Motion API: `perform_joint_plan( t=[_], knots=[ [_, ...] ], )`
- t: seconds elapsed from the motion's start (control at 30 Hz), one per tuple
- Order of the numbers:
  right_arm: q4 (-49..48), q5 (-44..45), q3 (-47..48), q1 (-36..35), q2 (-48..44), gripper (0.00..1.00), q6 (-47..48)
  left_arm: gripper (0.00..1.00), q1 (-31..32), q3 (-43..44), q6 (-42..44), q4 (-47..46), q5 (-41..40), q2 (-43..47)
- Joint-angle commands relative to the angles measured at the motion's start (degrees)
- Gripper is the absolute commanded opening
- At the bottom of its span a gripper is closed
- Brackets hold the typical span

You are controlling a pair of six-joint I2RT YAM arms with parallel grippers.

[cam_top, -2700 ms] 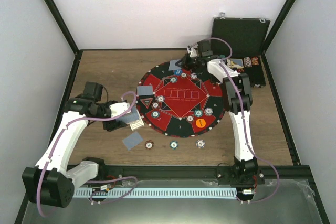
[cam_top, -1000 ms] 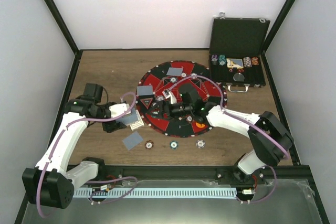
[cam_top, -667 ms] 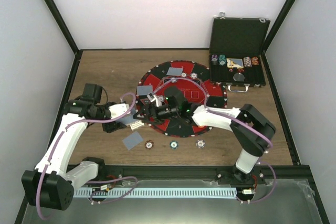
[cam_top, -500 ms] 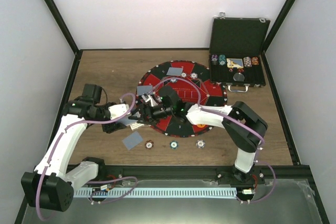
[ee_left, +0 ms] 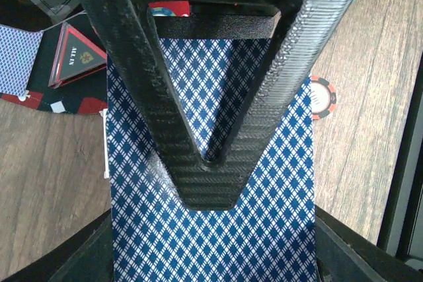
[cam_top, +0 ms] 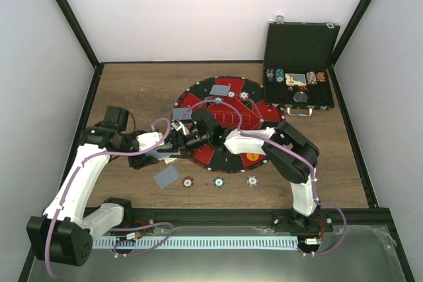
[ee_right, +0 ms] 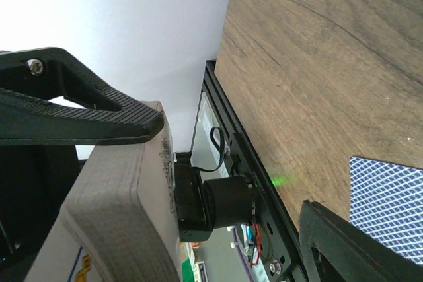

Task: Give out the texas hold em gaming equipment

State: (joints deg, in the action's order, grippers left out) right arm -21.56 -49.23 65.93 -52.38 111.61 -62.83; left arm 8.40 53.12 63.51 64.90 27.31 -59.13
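Note:
My left gripper (cam_top: 160, 153) (ee_left: 222, 229) is shut on a deck of blue-diamond-backed playing cards (ee_left: 277, 196) (ee_right: 112, 189), just off the mat's left edge. My right gripper (cam_top: 177, 144) (ee_right: 218, 193) is open at the deck. One of its fingers (ee_left: 211, 176) lies over the top card and the other finger (ee_right: 357, 249) stands apart. Single cards lie on the wood (cam_top: 166, 177) (ee_right: 390, 196) and on the mat (cam_top: 220, 89). Three poker chips (cam_top: 219, 181) sit in a row on the table below the mat. A black triangular marker (ee_left: 78, 57) and an orange button (cam_top: 252, 155) rest on the mat.
The round red-and-black mat (cam_top: 264, 113) fills the table's middle and carries more chips. An open black case (cam_top: 301, 44) with chip stacks (cam_top: 277, 76) stands at the back right. A black frame rail (cam_top: 218, 214) runs along the near edge.
My right arm has swung from the far side of the mat across it to the left gripper's deck, and its jaws have opened wide. The left arm has kept still, holding the deck.

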Motion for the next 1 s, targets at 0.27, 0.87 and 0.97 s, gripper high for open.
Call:
perform_joint_plan(
  t=[0.27,0.87,0.97],
  knots=[
    [-4.29,-0.55,-6.46,4.08,-4.01,0.62,-0.32,0.04,0.38,2.85,1.12,1.71,2.18,0.05],
    [-9.77,0.38,-14.78,4.98,-15.75,0.08,-4.46,0.04,0.39,1.49,0.12,0.07,1.15,-0.39],
    [-11.43,0.25,-17.15,5.65,-18.20,0.02,-5.71,0.04,0.42,1.16,0.14,-0.08,0.37,-0.19]
  ],
)
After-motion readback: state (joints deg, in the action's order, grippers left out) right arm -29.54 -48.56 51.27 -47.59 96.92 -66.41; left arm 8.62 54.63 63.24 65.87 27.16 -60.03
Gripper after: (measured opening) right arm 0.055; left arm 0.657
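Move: The top card of the deck lies roughly 1 cm left of the right hand and 2 cm above it, with the open fingers straddling the deck. From the right hand, the loose dealt card is some 11 cm back and 3 cm left, the red chips 13 cm back and 5 cm right, and the all-in triangle 6 cm ahead and 4 cm right, all about 14 cm below. From the left hand, which grips the deck, that top card sits about 2 cm right and 2 cm lower. Keep the left gripper still, holding the deck by its edges. With the right gripper's upper finger on the top card's face, drag the card about 6 cm right towards the mat, closing the fingers steadily until they pinch its outer end, then raise the hand some 4 cm as they finish closing. ##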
